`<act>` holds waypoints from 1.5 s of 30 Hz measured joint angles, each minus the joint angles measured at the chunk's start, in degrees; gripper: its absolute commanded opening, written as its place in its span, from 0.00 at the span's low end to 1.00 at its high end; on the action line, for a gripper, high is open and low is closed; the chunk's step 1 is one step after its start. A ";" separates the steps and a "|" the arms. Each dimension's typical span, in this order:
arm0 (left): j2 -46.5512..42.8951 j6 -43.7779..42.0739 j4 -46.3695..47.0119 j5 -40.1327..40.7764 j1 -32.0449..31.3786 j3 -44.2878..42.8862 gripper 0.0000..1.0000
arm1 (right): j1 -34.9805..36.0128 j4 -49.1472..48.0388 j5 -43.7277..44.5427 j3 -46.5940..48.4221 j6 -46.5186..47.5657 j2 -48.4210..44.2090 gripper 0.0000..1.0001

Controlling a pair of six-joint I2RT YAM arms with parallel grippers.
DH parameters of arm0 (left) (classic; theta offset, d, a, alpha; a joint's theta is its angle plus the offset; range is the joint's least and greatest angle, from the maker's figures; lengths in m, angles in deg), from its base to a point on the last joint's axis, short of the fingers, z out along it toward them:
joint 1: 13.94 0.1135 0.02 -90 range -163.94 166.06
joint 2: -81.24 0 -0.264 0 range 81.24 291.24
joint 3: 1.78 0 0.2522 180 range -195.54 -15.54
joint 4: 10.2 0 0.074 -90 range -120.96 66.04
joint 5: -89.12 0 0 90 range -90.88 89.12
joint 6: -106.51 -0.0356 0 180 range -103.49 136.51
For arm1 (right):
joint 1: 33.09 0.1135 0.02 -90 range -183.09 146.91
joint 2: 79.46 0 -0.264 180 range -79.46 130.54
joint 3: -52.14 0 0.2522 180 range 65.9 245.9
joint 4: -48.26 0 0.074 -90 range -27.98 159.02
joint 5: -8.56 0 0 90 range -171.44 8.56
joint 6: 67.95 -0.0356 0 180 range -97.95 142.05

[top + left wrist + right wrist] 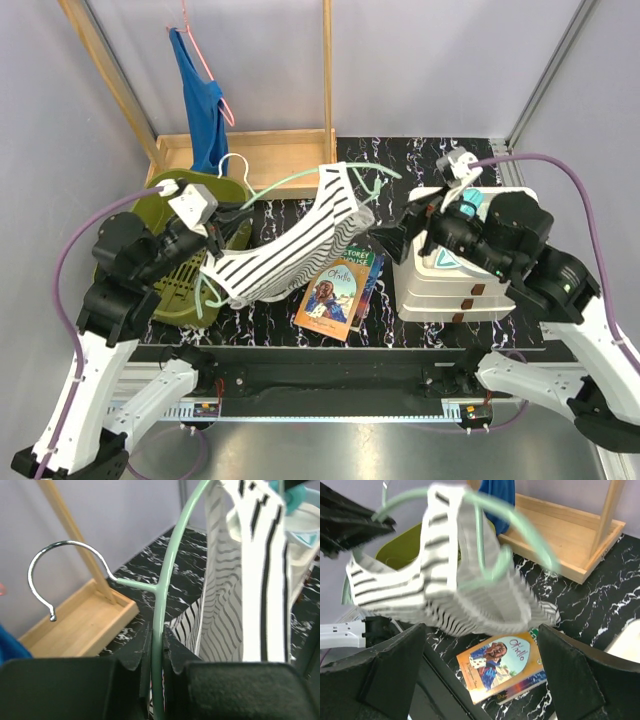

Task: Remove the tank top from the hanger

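The black-and-white striped tank top (300, 240) hangs on a mint green hanger (300, 178) with a silver hook (232, 160), held tilted above the table. My left gripper (232, 222) is shut on the hanger's green wire just below the hook; the left wrist view shows the wire (161, 605) pinched at my left gripper (159, 636), with the tank top (240, 590) draped to the right. My right gripper (398, 232) is open and empty beside the top's right end. In the right wrist view the right gripper (481, 630) stands wide open just below the blurred tank top (445, 580) and the hanger (520, 535).
A blue tank top (205, 95) hangs on a pink hanger from a wooden rack with a tray base (270, 150). An olive basket (185, 270) sits at the left. A book (340, 285) lies under the striped top. White stacked containers (460, 280) stand at the right.
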 measured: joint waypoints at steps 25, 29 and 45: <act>-0.79 -6.58 2.43 -2.54 -2.27 4.02 0.00 | 0.20 16.17 -9.09 55.54 5.03 32.72 0.95; -0.79 -7.39 2.25 -2.32 -3.13 5.18 0.00 | 0.26 19.67 -13.92 59.39 5.18 44.70 0.85; -0.79 -9.18 1.51 -2.10 -6.01 7.04 0.00 | 3.23 32.96 -21.14 62.66 9.57 54.71 0.70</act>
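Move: The stretch of hanger just beyond its neck lies about 19 cm left of the open right hand and 6 cm ahead, some 2 cm higher. The hanger's bare free end stands about 4 cm ahead, 1 cm to the right and 5 cm above that hand; the tank top's middle is about 15 cm left, 3 cm back and 5 cm lower. The hook is 5 cm left of the neck stretch and 4 cm farther out. From the left hand, which already grips the hanger, that stretch is about 5 cm ahead and 5 cm right, nearly level. Dipping briefly back and to the right, the right hand rises about 15 cm, then swings left and forward over the hanger's free end and comes down beside the neck, easing back a little, net some 16 cm left. It turns counter-clockwise and tips down, its fingers narrowing but still open around the hanger. The left hand keeps its grip, lifting slightly, then lowering the hanger and drifting right. ##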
